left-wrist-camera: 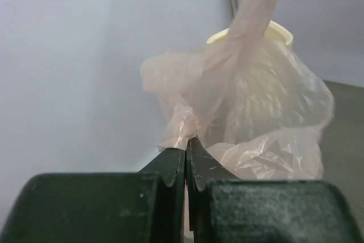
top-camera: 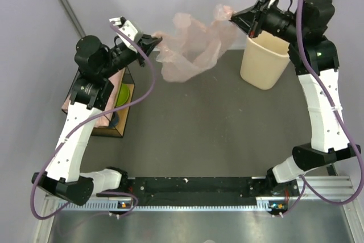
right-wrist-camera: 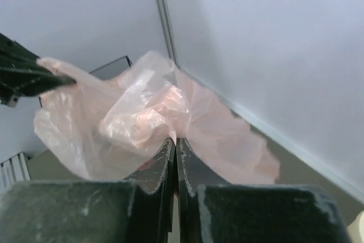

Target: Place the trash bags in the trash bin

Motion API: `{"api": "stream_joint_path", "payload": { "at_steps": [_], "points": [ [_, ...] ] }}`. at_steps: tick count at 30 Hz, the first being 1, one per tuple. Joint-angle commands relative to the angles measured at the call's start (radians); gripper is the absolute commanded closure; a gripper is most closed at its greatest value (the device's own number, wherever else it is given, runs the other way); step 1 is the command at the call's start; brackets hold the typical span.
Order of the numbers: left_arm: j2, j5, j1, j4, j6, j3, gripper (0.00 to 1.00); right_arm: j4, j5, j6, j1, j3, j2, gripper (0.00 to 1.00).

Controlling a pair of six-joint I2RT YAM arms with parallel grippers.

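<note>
A pale pink translucent trash bag [top-camera: 190, 46] hangs stretched in the air between my two grippers, above the table's far edge. My left gripper [top-camera: 157, 40] is shut on its left edge; in the left wrist view the film [left-wrist-camera: 244, 112] bunches out from the pinched tips [left-wrist-camera: 186, 140]. My right gripper [top-camera: 234, 20] is shut on the bag's right end, just left of the cream trash bin [top-camera: 265, 60]. The right wrist view has crumpled film [right-wrist-camera: 148, 112] spreading from the closed tips [right-wrist-camera: 175, 139]. The bin's rim [left-wrist-camera: 278, 29] shows behind the bag.
A dark wire-framed box with orange-brown sides [top-camera: 116, 109] stands at the left, with a green item inside and a pink stack [top-camera: 68, 103] beside it. Grey walls with a metal post [right-wrist-camera: 162, 15] close off the back. The left gripper's tip [right-wrist-camera: 34, 75] shows in the right wrist view.
</note>
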Motion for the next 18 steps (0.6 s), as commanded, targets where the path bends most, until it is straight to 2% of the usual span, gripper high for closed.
{"api": "stream_joint_path", "payload": {
  "at_steps": [1,2,3,4,5,8,11,15,18],
  "points": [
    [-0.043,-0.072,0.007,0.168,-0.097,-0.078,1.00,-0.007,0.028,-0.053,0.005,-0.207,-0.006,1.00],
    [-0.057,-0.078,0.007,0.184,-0.123,-0.121,1.00,-0.009,0.039,-0.074,0.005,-0.257,-0.040,0.98],
    [-0.070,-0.087,0.007,0.183,-0.132,-0.135,1.00,-0.010,0.048,-0.123,0.005,-0.304,-0.057,0.87],
    [-0.073,-0.101,0.007,0.184,-0.143,-0.146,1.00,-0.017,0.075,-0.145,0.005,-0.384,-0.067,0.74],
    [-0.070,-0.116,0.007,0.184,-0.150,-0.161,1.00,-0.023,0.095,-0.183,0.004,-0.416,-0.080,0.47],
    [-0.054,-0.174,0.007,0.178,-0.151,-0.185,1.00,-0.084,0.184,-0.310,-0.004,-0.486,-0.104,0.15],
    [-0.011,-0.213,0.007,0.140,-0.154,-0.190,1.00,-0.210,0.223,-0.427,-0.059,-0.463,-0.089,0.06],
    [0.054,-0.228,0.007,0.127,-0.105,-0.225,1.00,-0.283,0.204,-0.536,-0.162,-0.406,-0.071,0.05],
    [0.093,-0.211,0.007,0.113,-0.030,-0.270,1.00,-0.297,0.264,-0.637,-0.187,-0.337,-0.040,0.06]
  ]
}}
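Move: The trash bag hangs spread between my two shut grippers. Its middle is about 8 cm right of my left hand, 1 cm ahead and 5 cm lower, and about 11 cm left of my right hand, level fore and aft, 8 cm lower. From my right hand the trash bin stands some 19 cm right, 16 cm ahead and 43 cm below. The wire basket lies roughly 27 cm left of my left hand, 2 cm ahead and 40 cm below. I open my right fingers wide, let go of the bag's far corner and drop that hand about 22 cm, then swing it some 9 cm right towards the bin, fingertips tipping down. My left hand keeps its pinch on the bag, sinking nearly 10 cm and easing about 5 cm forward as the wrist tips down a little. ##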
